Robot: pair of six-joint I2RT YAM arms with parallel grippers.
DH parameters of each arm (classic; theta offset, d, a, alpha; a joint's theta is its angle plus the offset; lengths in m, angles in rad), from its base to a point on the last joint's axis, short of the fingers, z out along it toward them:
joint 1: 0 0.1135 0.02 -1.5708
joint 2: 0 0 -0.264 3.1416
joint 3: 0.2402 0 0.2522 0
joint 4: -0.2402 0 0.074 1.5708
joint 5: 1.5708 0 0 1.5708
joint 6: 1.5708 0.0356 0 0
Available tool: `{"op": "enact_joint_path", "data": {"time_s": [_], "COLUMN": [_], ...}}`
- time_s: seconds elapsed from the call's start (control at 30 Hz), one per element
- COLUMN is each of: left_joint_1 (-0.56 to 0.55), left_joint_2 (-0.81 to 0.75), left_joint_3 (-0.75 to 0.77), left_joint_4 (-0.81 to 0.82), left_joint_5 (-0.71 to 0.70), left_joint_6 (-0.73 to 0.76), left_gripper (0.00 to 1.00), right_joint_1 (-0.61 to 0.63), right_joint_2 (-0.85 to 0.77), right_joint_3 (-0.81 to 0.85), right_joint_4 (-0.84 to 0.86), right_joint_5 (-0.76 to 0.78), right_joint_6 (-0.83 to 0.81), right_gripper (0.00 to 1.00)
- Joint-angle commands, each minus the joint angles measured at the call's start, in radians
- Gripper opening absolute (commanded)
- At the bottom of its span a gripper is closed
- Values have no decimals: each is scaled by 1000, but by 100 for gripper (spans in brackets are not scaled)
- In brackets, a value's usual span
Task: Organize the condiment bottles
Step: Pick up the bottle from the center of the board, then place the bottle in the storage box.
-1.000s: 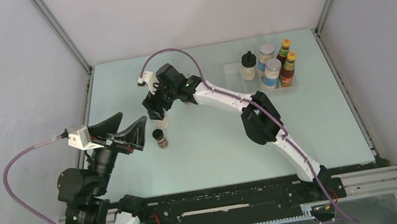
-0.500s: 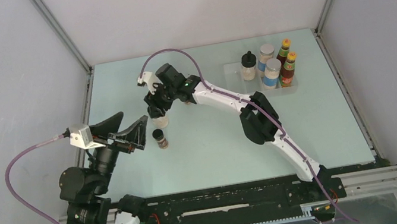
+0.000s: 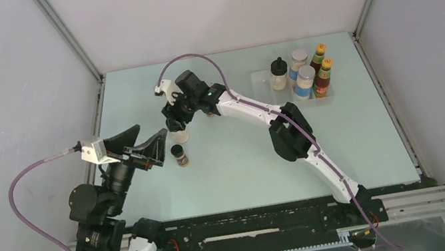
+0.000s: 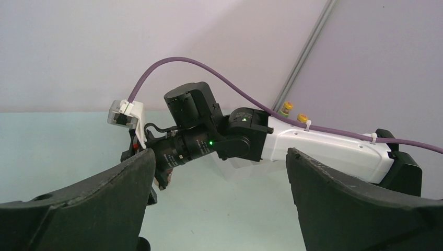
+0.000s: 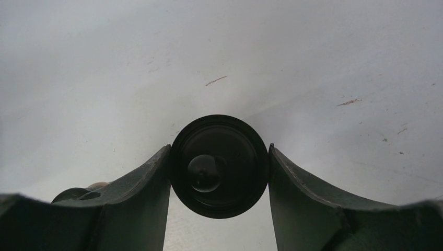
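My right gripper (image 3: 177, 123) (image 5: 219, 148) is shut on the black lid (image 5: 219, 166) of a pale jar (image 3: 180, 135) that stands at the table's middle left. Both fingers press the lid's sides. A tiny dark jar (image 3: 178, 154) stands just in front of it. My left gripper (image 3: 150, 131) (image 4: 219, 157) hovers open and empty, left of both jars. The clear tray (image 3: 260, 79) at the back right holds another black-lidded pale jar (image 3: 278, 74), two grey-lidded blue-labelled jars (image 3: 298, 62) and two red sauce bottles (image 3: 319, 56) with yellow caps.
The right arm (image 3: 288, 132) stretches diagonally across the table from its base at the near right. Walls enclose the table on the left, back and right. A purple cable (image 3: 196, 59) loops over the right wrist.
The right gripper's fingers have closed from wide open onto the jar's black lid. The left arm has shifted very slightly; the jars have not moved.
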Motion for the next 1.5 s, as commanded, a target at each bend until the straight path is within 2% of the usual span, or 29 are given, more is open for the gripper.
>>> {"op": "enact_joint_path", "data": {"time_s": [0.0, 0.53, 0.9, 1.07, 1.27, 1.47], "left_joint_1": [4, 4, 4, 4, 4, 4], "left_joint_2": [4, 2, 12, 22, 35, 49], "left_joint_3": [6, 20, 2, -12, -24, -29], "left_joint_4": [25, -2, 1, 16, 26, 36], "left_joint_5": [-6, -63, -60, -49, -41, -38], "left_joint_6": [17, 11, -15, -30, -35, -40], "left_gripper": [99, 99, 98, 98, 98, 98], "right_joint_1": [-2, 2, -14, -67, -174, -277], "right_joint_2": [-62, -395, -655, -777, -918, -993], "right_joint_3": [13, -197, -447, -590, -762, -874], "right_joint_4": [1, 56, 129, 185, 253, 283], "right_joint_5": [5, 132, 364, 466, 508, 551], "right_joint_6": [-4, 9, 57, 98, 153, 170], "right_gripper": [0, 0, 0, 0, 0, 0]}}
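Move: My right hand already grips the black-capped bottle by its lid. The free left slot of the white box lies some 31 cm to my right, 11 cm ahead and 9 cm down; the black-capped bottle already boxed is about 36 cm right and 13 cm ahead. One small spice bottle stands roughly 11 cm right and 6 cm ahead, the other 10 cm back and 1 cm left. From my left hand the slot is about 31 cm ahead, 38 cm right and 35 cm below. With my right fingers keeping their grip on the lid, I ease slightly right, lift the bottle off the board by about 15 cm, then sweep right at that height towards the box's free slot, some 27 cm rightward in all. On the way my wrist swings about 40 degrees clockwise, bringing the fingers round from leftward to more forward. ##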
